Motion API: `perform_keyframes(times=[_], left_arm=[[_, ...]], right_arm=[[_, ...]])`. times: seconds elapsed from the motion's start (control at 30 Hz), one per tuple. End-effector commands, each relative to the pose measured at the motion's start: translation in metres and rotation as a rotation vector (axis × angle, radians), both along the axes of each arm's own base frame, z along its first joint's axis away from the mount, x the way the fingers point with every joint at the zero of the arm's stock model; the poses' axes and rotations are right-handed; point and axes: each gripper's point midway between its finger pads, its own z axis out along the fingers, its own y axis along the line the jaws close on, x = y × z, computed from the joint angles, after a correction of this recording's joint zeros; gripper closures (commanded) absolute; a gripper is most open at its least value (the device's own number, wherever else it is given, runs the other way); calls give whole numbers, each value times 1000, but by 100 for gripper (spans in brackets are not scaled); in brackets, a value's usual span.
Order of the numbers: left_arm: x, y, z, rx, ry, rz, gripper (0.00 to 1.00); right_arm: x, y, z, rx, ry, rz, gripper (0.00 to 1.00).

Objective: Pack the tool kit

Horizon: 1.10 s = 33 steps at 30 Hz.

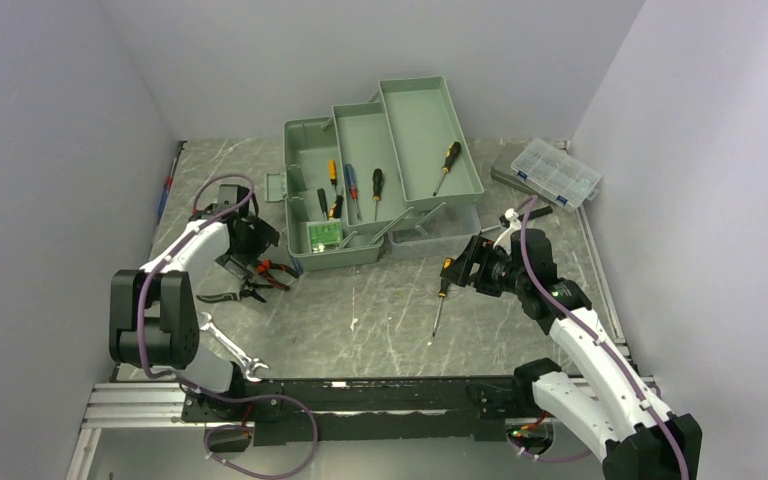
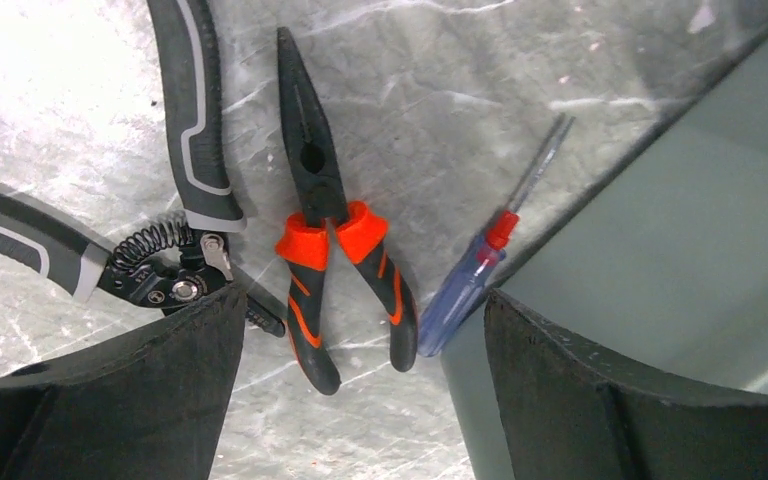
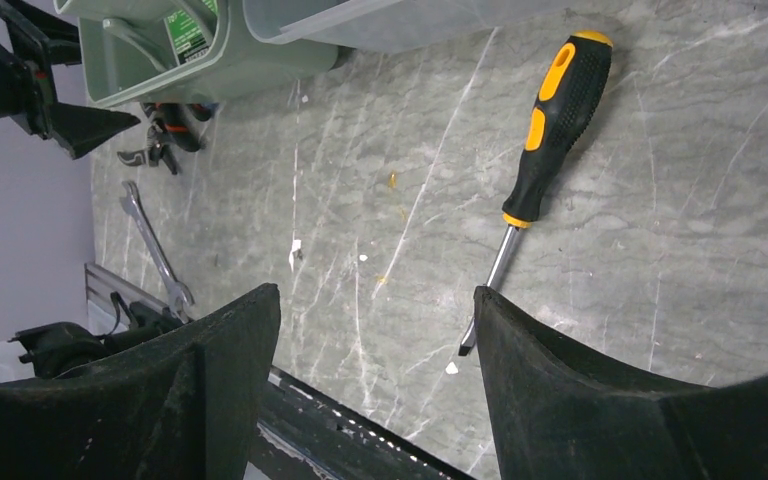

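The sage-green toolbox (image 1: 415, 120) stands open at the back with its trays folded out and several screwdrivers (image 1: 376, 186) in them. My left gripper (image 1: 250, 262) is open, low over the table beside the toolbox's left front corner. In the left wrist view the gripper (image 2: 360, 400) hangs over the handles of orange-black needle-nose pliers (image 2: 335, 250), with grey-black cutters (image 2: 160, 240) to the left and a blue screwdriver (image 2: 475, 275) against the toolbox wall (image 2: 680, 250). My right gripper (image 1: 463, 268) is open and empty. A yellow-black screwdriver (image 3: 550, 120) lies by its right finger (image 3: 560, 380).
A steel wrench (image 1: 230, 345) lies near the left arm's base and also shows in the right wrist view (image 3: 155, 255). A clear compartment organizer (image 1: 556, 172) sits at the back right. The translucent lid (image 3: 380, 20) lies against the right side of the toolbox. Walls close both sides.
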Motion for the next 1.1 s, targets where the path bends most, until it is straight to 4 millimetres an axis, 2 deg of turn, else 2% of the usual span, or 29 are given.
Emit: perform_keyframes(times=[0.0,0.1,0.27,0.37,0.5,0.6,0.67,0.77,0.97,1.07], left_arm=[[0,5,-8,11,29,102,13],[-5,5,-22,11,79,136,19],[-2,-3,-40,0,118,124,23],[-2,-5,-49,12,147,127,31],[-10,-3,-61,16,190,165,47],[-15,-1,-61,32,195,192,59],[-14,1,-61,42,192,185,68],[-11,5,-57,71,196,149,100],[-3,17,-19,135,98,90,100],[-2,14,-1,137,41,-1,100]], right_arm=[[7,2,22,16,-74,8,28],[6,1,21,14,-73,6,28],[6,1,20,14,-71,3,28],[6,1,21,10,-72,5,28],[6,0,22,6,-74,0,28],[6,0,23,11,-76,-1,28],[6,0,25,12,-78,0,28],[5,0,27,16,-83,-2,28],[3,1,28,21,-87,9,28],[0,12,34,58,-115,80,31]])
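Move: The long-nose pliers with orange-and-black handles lie almost directly under the open left hand, about 5 cm below it and 1 cm to its left. On the same table level, the wire strippers are some 7 cm left and 3 cm back of this hand, and the blue screwdriver about 4 cm ahead and 6 cm right. The toolbox's bottom bin is centred roughly 17 cm ahead and 15 cm right. From the right hand the pliers lie about 47 cm left, 10 cm ahead and 14 cm below. The long-nose pliers are pinched across both handles just behind the orange collars: the left hand sinks about 4.5 cm onto them, tipping nearer vertical and turning slightly counter-clockwise, some 10 degrees altogether. It stays low while its wide-open fingers close to about half and grip, then starts up by just under 1 cm. ##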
